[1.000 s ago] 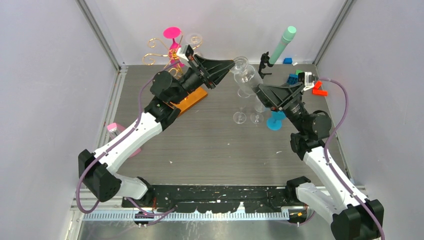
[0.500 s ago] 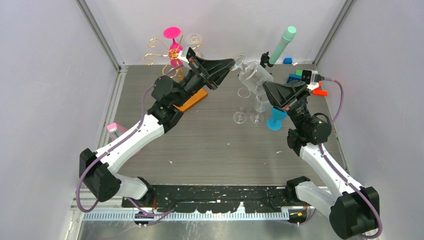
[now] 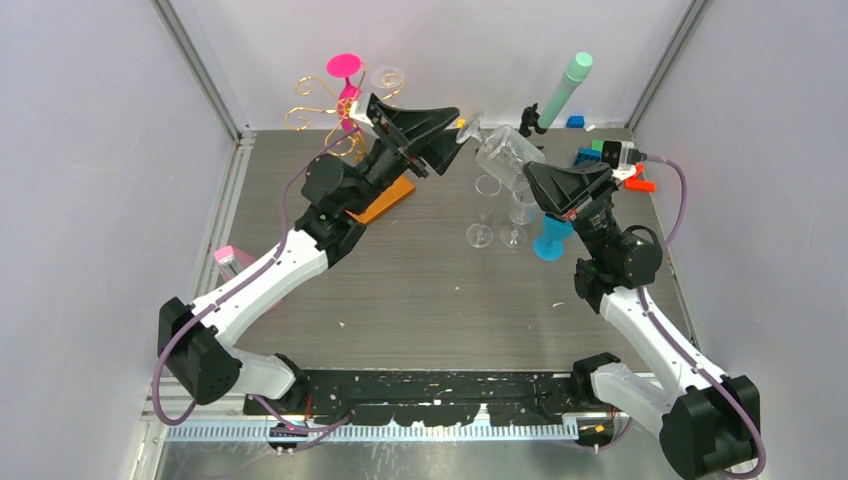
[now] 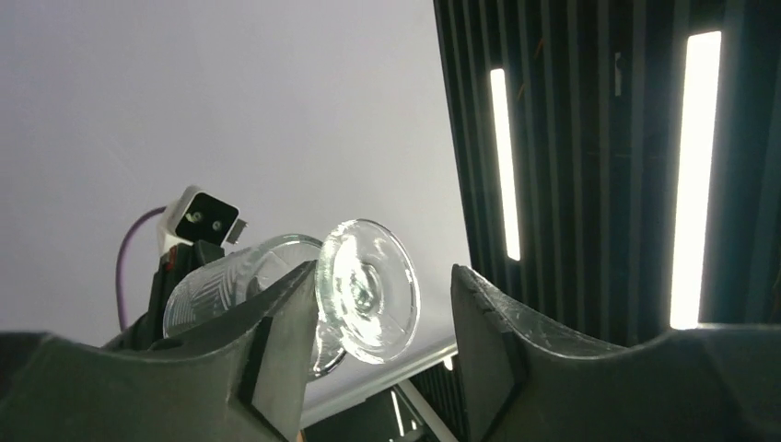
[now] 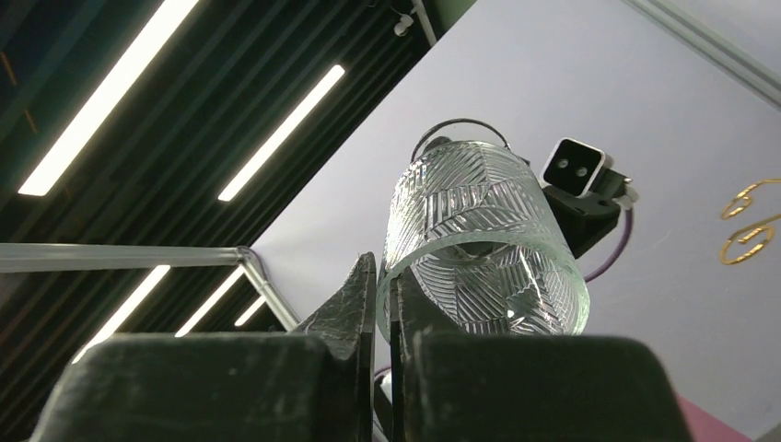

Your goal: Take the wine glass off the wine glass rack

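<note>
A clear patterned wine glass hangs tilted in the air above the table's back middle, its foot pointing left. My right gripper is shut on the rim of its bowl, seen close in the right wrist view, with one finger inside the rim and one outside. My left gripper is open, and the glass's round foot sits between its fingers, close to the left finger. The gold wire rack on its orange base stands at the back left behind the left arm.
The rack holds a pink glass and a clear glass. Two clear glasses and a teal glass stand under the right arm. A black tripod, a teal tube and coloured blocks are at the back right.
My right gripper has lifted and tipped the glass so its foot points left. My left gripper has risen and come around the foot.
</note>
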`<state>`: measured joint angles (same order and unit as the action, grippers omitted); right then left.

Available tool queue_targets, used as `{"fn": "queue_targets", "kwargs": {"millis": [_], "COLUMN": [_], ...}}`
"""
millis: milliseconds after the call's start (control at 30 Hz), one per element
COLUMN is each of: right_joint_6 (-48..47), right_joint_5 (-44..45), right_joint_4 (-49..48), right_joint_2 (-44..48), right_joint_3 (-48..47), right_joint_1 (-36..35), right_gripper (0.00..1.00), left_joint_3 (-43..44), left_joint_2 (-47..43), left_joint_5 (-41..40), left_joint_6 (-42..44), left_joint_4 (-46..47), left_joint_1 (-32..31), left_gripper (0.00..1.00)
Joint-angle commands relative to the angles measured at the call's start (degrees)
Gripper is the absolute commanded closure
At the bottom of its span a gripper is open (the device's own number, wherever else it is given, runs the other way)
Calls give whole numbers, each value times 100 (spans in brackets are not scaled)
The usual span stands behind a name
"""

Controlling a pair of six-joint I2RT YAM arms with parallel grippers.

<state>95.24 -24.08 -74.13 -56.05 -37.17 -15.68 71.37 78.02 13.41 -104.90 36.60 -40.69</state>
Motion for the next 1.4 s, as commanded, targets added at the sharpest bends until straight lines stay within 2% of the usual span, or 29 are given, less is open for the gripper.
{"fn": "queue_targets", "kwargs": {"millis": [0, 133, 233, 267, 433, 467, 567, 667, 800, 833, 900, 1067, 1233, 1267, 1367], "right_joint_6": [-591, -1473, -2508, -2738, -4871, -5150, -6206, -6870, -7718, -7875, -7985, -7809, -7449, -7382, -7299], "right_joint_5": [195, 263, 373, 455, 1039, 1360, 2390, 3212, 4657, 5110, 5411, 5270, 3660, 3274, 2867], "right_joint_4": [422, 2128, 3458, 4257, 7404, 8529, 9786, 11147, 12528, 12765, 12961, 13005, 12487, 12451, 12439], "right_joint_2": [395, 922, 1442, 1520, 1709, 1671, 1396, 1054, 108, -17, -391, -1209, -1822, -1914, -2444], "right_joint_3": [-266, -454, -799, -914, -2274, -2491, -3342, -3942, -4796, -4964, -5118, -5110, -4674, -4632, -4611], "right_joint_1": [-21, -23, -23, -23, -23, -23, -23, -21, -9, -3, 93, 850, 2301, 2400, 2610], "right_gripper": [100, 100, 100, 100, 100, 100, 100, 100, 100, 100, 100, 100, 100, 100, 100], "left_joint_3": [-165, -595, -721, -698, -226, -58, 416, 601, 553, 527, 479, 464, 368, 349, 287], "left_joint_2": [-385, -816, -1309, -1449, -1927, -1971, -2063, -2159, -2295, -2299, -2295, -2209, -2200, -2202, -2211], "left_joint_5": [-211, -128, 124, 212, 535, 466, 69, -270, -483, -486, -439, -218, -81, -46, 52], "left_joint_6": [593, 1285, 2351, 2728, 4807, 5322, 6547, 7259, 7734, 7794, 7880, 8029, 8056, 8056, 8040], "left_joint_4": [486, 208, -825, -1243, -3410, -3897, -5184, -5783, -6041, -6070, -6111, -6285, -6350, -6349, -6311], "left_joint_1": [58, 518, 893, 993, 1407, 1428, 1432, 1432, 1432, 1432, 1432, 1432, 1432, 1432, 1432], "left_gripper": [37, 17, 6, 4, 0, 0, 0, 0, 0, 0, 0, 0, 0, 0, 0]}}
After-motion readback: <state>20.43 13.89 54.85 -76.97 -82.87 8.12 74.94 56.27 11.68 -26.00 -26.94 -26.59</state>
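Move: The right hand grips the clear wine glass by its rim, foot up and to the left. Open table lies about 15 cm ahead, 28 right and 45 below; the blue glass stands some 14 ahead, 12 right and 40 below, another clear glass 16 ahead, 5 right at that height. From the left hand, the rack's clear glass hangs roughly 30 cm ahead, 12 left, 28 below, the pink one 28 ahead, 20 left, similarly low. Rightward and down, some 25 cm each and about 12 forward, the right hand carries the clear glass past the blue one, gathering speed after a slow start and swinging the wrist over from pointing up-left to obliquely down, rim grip kept. The left hand, fingers already half open at the foot, opens fully, backs off about 14 cm left, then sinks 13 while rolling to face the table. ##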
